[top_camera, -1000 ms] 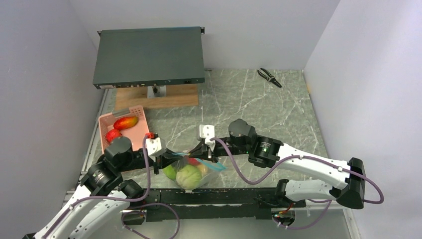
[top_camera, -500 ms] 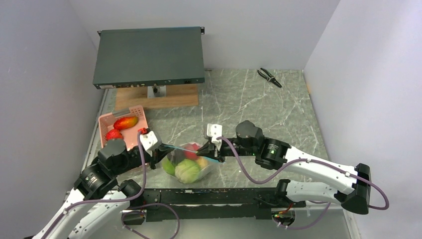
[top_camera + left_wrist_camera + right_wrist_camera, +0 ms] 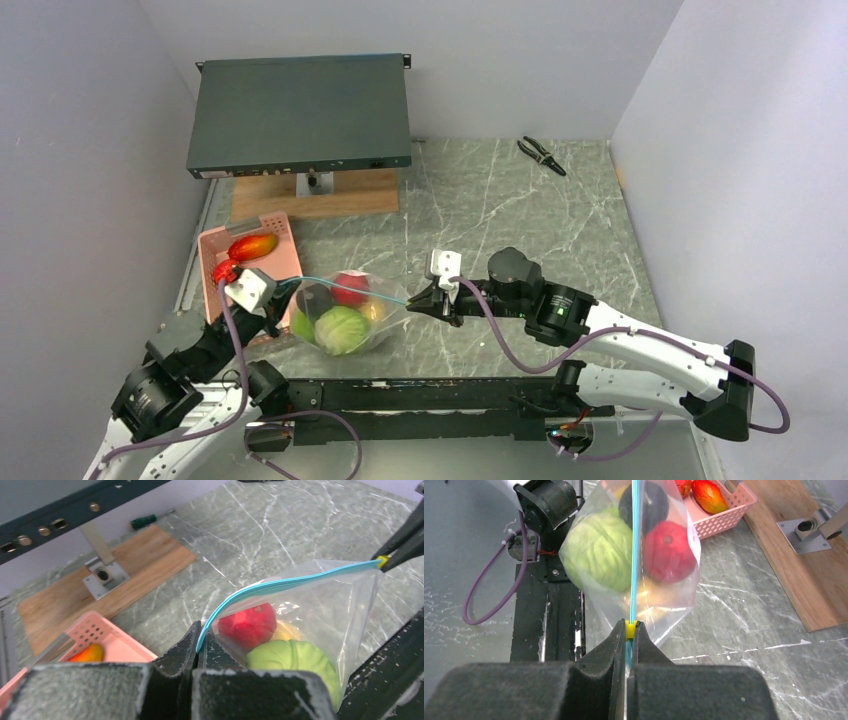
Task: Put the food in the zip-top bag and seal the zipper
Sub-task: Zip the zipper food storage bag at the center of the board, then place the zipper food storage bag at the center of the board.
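The clear zip-top bag (image 3: pixel 345 318) hangs stretched between my two grippers near the table's front. Inside it are a round green food (image 3: pixel 341 329), a red one (image 3: pixel 349 287), a dark purple one (image 3: pixel 314 298) and a yellow one (image 3: pixel 285 630). The teal zipper (image 3: pixel 352 289) runs taut along the bag's top. My left gripper (image 3: pixel 199 639) is shut on the zipper's left end. My right gripper (image 3: pixel 630 630) is shut on the yellow slider (image 3: pixel 630 629) at the zipper's right end. An orange-red food (image 3: pixel 252 246) and a red food (image 3: pixel 224 270) lie in the pink basket (image 3: pixel 285 258).
A dark metal box (image 3: pixel 300 112) stands on a wooden board (image 3: pixel 318 195) at the back left. Black pliers (image 3: pixel 541 155) lie at the back right. A black rail (image 3: pixel 420 395) runs along the table's front edge, just below the bag.
The grippers have drawn apart, left one to the left and right one to the right. The zipper now stretches straight between them, and the bag has shifted left towards the basket.
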Robot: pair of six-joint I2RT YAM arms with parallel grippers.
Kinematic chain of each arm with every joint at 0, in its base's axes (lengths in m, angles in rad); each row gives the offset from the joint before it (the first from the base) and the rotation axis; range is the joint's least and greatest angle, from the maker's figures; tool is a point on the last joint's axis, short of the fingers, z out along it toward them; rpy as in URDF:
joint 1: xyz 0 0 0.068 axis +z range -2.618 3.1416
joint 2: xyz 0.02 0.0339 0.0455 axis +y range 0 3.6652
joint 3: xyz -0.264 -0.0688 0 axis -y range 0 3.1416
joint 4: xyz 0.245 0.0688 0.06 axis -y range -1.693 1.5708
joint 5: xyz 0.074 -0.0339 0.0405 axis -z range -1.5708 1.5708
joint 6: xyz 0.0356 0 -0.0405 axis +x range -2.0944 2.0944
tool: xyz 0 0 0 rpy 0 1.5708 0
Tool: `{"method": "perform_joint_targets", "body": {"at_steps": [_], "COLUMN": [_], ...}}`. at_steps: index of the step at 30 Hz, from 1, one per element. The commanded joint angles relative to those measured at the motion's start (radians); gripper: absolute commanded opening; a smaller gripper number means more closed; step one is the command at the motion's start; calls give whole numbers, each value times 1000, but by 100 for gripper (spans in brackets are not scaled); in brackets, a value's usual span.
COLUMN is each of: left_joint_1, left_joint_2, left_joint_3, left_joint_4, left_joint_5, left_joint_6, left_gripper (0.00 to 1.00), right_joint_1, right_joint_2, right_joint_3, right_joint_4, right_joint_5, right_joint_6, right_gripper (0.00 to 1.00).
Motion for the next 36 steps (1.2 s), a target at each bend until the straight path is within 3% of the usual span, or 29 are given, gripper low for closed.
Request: {"method": "perform_joint_targets", "body": {"at_steps": [1,10,14,18,21,24,29,36], "left_joint_1": [11,11,12,12,12,11,12,11], "left_joint_2": [-45,-72,-64,-20,53,147,280,370], "left_joint_3": [67,93,73,18,-21,-29,-27,-21], "left_joint_4": [21,-11,17,82,141,166,188,187], "left_joint_5": [-234,-268,-143,73,271,384,549,575], "left_joint_6": [52,74,51,35,-6,-37,-26,-55], "left_gripper": [0,0,0,0,0,0,0,0], "right_joint_1": [-11,-13,-13,-13,-12,-15,-15,-14], "right_joint_2": [-25,-33,-20,9,40,60,78,117], "right_joint_3": [-14,-21,-13,3,25,35,25,53], "right_joint_4": [-83,-88,-82,-77,-85,-90,-49,46], "right_joint_5": [12,19,17,25,44,63,71,-80], "right_joint_6": [14,20,19,23,29,37,62,125], "right_gripper": [0,0,0,0,20,27,54,60]}}
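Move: The left hand pinches the bag's zipper at its left end. The yellow slider at the other end lies about 16 cm to this hand's right, 3 cm back and some 3 cm lower, right in the shut fingers of the right hand. Below the zipper hang the cabbage, roughly 10 cm to the right hand's left, 4 cm back and 9 cm down, and the red fruit, 9 cm to its left, 1 cm ahead and 8 cm down. Leftward first, about 3 cm, the left hand draws on the zipper with the right hand all but still; then, keeping its pinch, it swings back some 13 cm to the right and sinks about 6 cm towards the right hand, tipping down and turning clockwise. Meanwhile the right hand lowers about 5 cm, tilts slightly and opens past halfway, letting go of the yellow slider. ##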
